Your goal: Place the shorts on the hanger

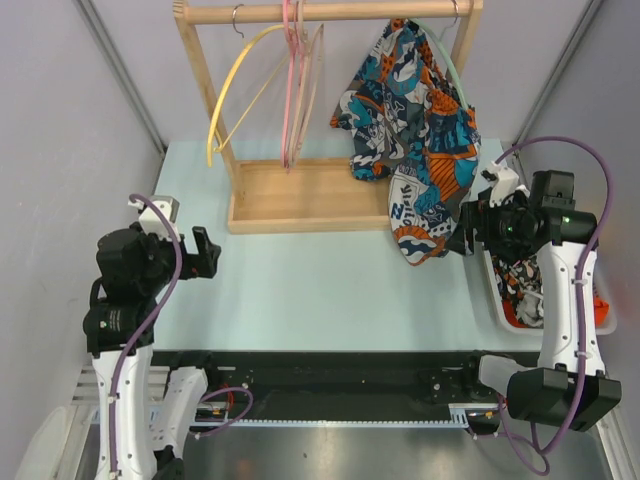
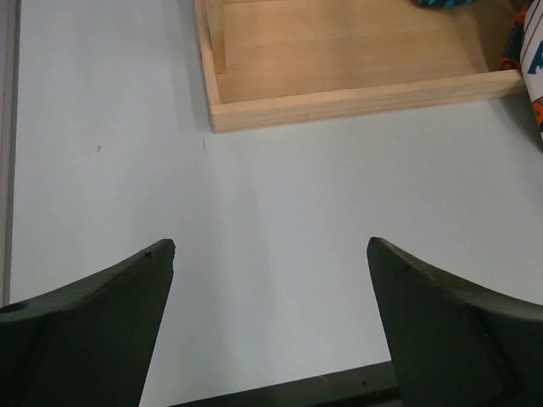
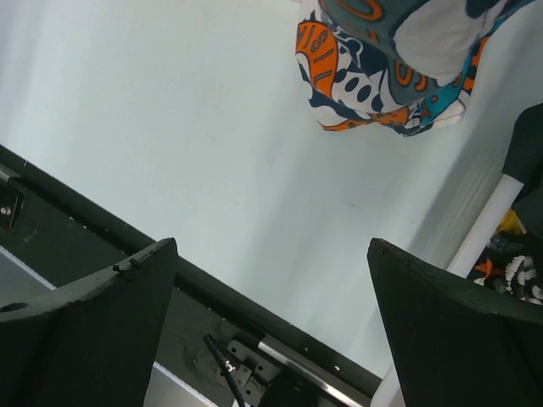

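The tan hanger (image 1: 313, 92) hangs on the wooden rail at the back, just right of a pink hanger. A patch of dark fabric (image 3: 528, 146) shows in the white bin at the right edge of the right wrist view; I cannot tell whether it is the shorts. In the top view the right arm hides that part of the bin. My left gripper (image 1: 205, 252) (image 2: 271, 246) is open and empty above the bare table at the left. My right gripper (image 1: 466, 236) (image 3: 271, 246) is open and empty beside the bin, near the hanging patterned garment.
A colourful patterned garment (image 1: 415, 130) (image 3: 382, 68) hangs from the rail on a pale green hanger, its hem over the table. A yellow hanger (image 1: 232, 85) and a pink hanger (image 1: 291, 80) hang there too. The rack's wooden base (image 1: 300, 195) (image 2: 339, 93) stands mid-table. The white bin (image 1: 497, 300) holds clothes.
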{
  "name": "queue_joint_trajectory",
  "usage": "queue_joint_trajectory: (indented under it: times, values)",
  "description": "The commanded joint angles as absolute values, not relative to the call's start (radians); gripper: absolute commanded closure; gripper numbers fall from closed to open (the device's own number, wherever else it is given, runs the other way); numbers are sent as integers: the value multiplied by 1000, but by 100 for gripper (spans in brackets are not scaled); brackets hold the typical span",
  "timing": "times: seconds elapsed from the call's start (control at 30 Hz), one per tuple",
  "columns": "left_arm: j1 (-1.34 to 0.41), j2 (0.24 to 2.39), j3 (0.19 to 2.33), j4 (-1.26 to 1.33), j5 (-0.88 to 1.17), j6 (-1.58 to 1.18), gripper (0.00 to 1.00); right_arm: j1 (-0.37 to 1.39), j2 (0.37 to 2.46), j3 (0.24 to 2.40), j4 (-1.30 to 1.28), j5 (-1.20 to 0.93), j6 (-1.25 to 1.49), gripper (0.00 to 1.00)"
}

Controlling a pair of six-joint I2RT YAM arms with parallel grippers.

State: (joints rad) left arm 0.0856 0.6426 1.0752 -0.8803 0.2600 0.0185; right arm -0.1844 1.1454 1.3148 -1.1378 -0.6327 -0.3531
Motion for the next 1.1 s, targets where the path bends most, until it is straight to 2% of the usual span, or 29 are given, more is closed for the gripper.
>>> queue_joint_trajectory:
  times: [0.0,0.23,0.47,0.63,0.8,1.07]
  values:
    - [92,661,1083,-867,273,34,0,-215,1124,1319,-1092,-621,-337,0]
    - [92,678,1092,-864,256,37,0,-455,1181,1342,-1100,-719,-431,0]
    - [94,693,1092,-851,267,29,0,-620,1262,1442,-1026,-657,-485,0]
    - [92,689,1080,-833,314,37,0,-606,1341,1479,-875,-448,-477,0]
    - [94,701,1077,-830,328,38,0,-555,1487,1516,-831,-345,-494,0]
    - [94,696,1066,-825,325,46,0,-489,1686,1542,-902,-385,-523,0]
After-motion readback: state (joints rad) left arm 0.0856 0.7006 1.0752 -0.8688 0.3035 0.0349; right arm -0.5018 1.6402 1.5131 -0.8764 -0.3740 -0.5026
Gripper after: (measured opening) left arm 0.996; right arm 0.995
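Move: The dark shorts on top of the pile in the white bin lie about 19 cm to the right of the right hand, 11 cm farther out and 15 cm below it. From that hand, the lower end of the printed garment on the hanger is some 6 cm ahead, 6 cm left and 18 cm down; the patterned clothes in the bin are about 22 cm right, 9 cm back and 18 cm down. From the left hand, the dark shorts lie roughly 85 cm right, 15 cm ahead and 18 cm below. The dark shorts in the bin are what the right hand heads for: it swings right about 20 cm, nearly level at first, away from the hanging garment, then curves forward some 11 cm and sinks quickly by about 7 cm towards them. The wrist turns clockwise about 20 degrees and rolls its left side down; the fingers stay wide open, with no touch visible. ##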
